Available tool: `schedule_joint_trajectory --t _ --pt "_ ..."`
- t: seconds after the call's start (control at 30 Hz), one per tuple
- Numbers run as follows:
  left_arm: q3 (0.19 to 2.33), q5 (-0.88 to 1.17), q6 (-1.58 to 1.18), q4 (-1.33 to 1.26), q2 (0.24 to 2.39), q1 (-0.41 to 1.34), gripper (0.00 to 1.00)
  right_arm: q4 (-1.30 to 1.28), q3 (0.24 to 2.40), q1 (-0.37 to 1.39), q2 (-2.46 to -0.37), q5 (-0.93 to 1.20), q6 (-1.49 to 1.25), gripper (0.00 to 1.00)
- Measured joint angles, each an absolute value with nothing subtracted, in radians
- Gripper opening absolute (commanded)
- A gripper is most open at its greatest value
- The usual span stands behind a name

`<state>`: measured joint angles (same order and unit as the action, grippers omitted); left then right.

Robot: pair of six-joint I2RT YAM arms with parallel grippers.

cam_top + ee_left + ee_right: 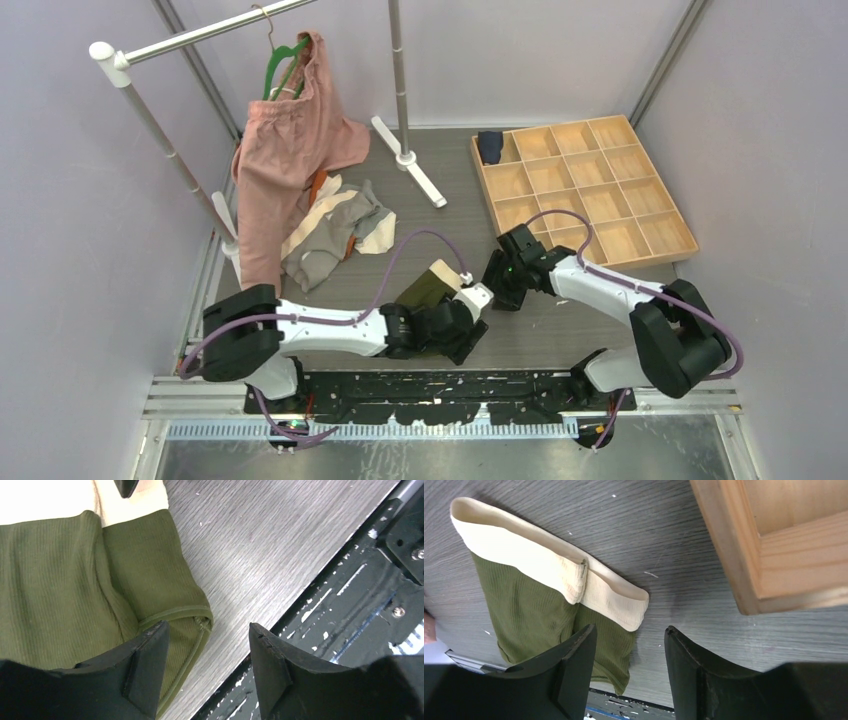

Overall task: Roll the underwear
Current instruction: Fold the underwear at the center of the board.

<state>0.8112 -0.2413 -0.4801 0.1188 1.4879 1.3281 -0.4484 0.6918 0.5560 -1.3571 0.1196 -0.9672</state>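
Note:
An olive green underwear (425, 288) with a cream waistband (524, 555) lies folded lengthwise on the table near its front edge. My left gripper (209, 630) stands open at the leg hem (175, 615), one finger above the fabric and the other over the table's edge. My right gripper (630, 632) is open too, hovering at the waistband end with green fabric between its fingers. In the top view the left gripper (455, 335) covers the hem end and the right gripper (503, 285) sits just right of the waistband.
A wooden compartment tray (690, 245) stands at the right, with a rolled navy piece (490, 147) in its far-left compartment. A pile of more underwear (335, 232) lies at the left under a hanging pink garment (290, 150). The black front rail (360, 605) borders the table.

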Motion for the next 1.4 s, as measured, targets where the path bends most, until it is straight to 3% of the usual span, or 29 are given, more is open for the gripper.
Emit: schedule_joint_trajectory --t 0.2,0.5,0.73,0.93,1.1,1.4 --pt "0.871 -0.282 -0.478 0.122 1.601 1.367 0.6 -0.416 0.682 0.546 -1.396 0.146 -0.965 0.57" --pt "0.886 -0.341 -0.482 0.159 1.66 1.404 0.47 -0.387 0.673 0.534 -1.423 0.169 -0.958 0.49" --pt "0.927 -0.394 -0.497 0.182 1.709 1.408 0.24 -0.352 0.672 0.528 -1.453 0.195 -0.949 0.29" --pt "0.928 -0.433 -0.516 0.203 1.709 1.408 0.08 -0.336 0.656 0.528 -1.454 0.19 -0.944 0.01" --pt "0.929 -0.439 -0.521 0.21 1.709 1.408 0.01 -0.337 0.653 0.528 -1.444 0.177 -0.933 0.01" --pt "0.963 -0.397 -0.517 0.221 1.685 1.407 0.01 -0.549 0.689 0.528 -1.322 0.091 -0.844 0.01"
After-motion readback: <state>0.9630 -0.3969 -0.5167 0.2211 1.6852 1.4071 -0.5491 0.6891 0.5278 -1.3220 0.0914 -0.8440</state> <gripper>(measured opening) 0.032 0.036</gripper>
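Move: Just under the open left fingers, about 4 cm down, is the olive underwear's near right corner; the underwear's middle lies roughly 7 cm ahead and 8 cm to the left of that hand. Under the right fingers, some 2 cm down and 1 cm ahead, is the right end of the cream waistband. The compartment tray's middle stands about 20 cm ahead and 17 cm to the right of the right hand. Sinking about 4 cm, with its fingers tipping some 10 degrees steeper, the left hand closes from wide open and pinches the underwear's near right corner, while the right lowers 2 to 3 cm and shuts on the waistband's right end. Both then lift slightly and draw right, the right hand farther, about 3 cm and a little back, keeping their pinches. ##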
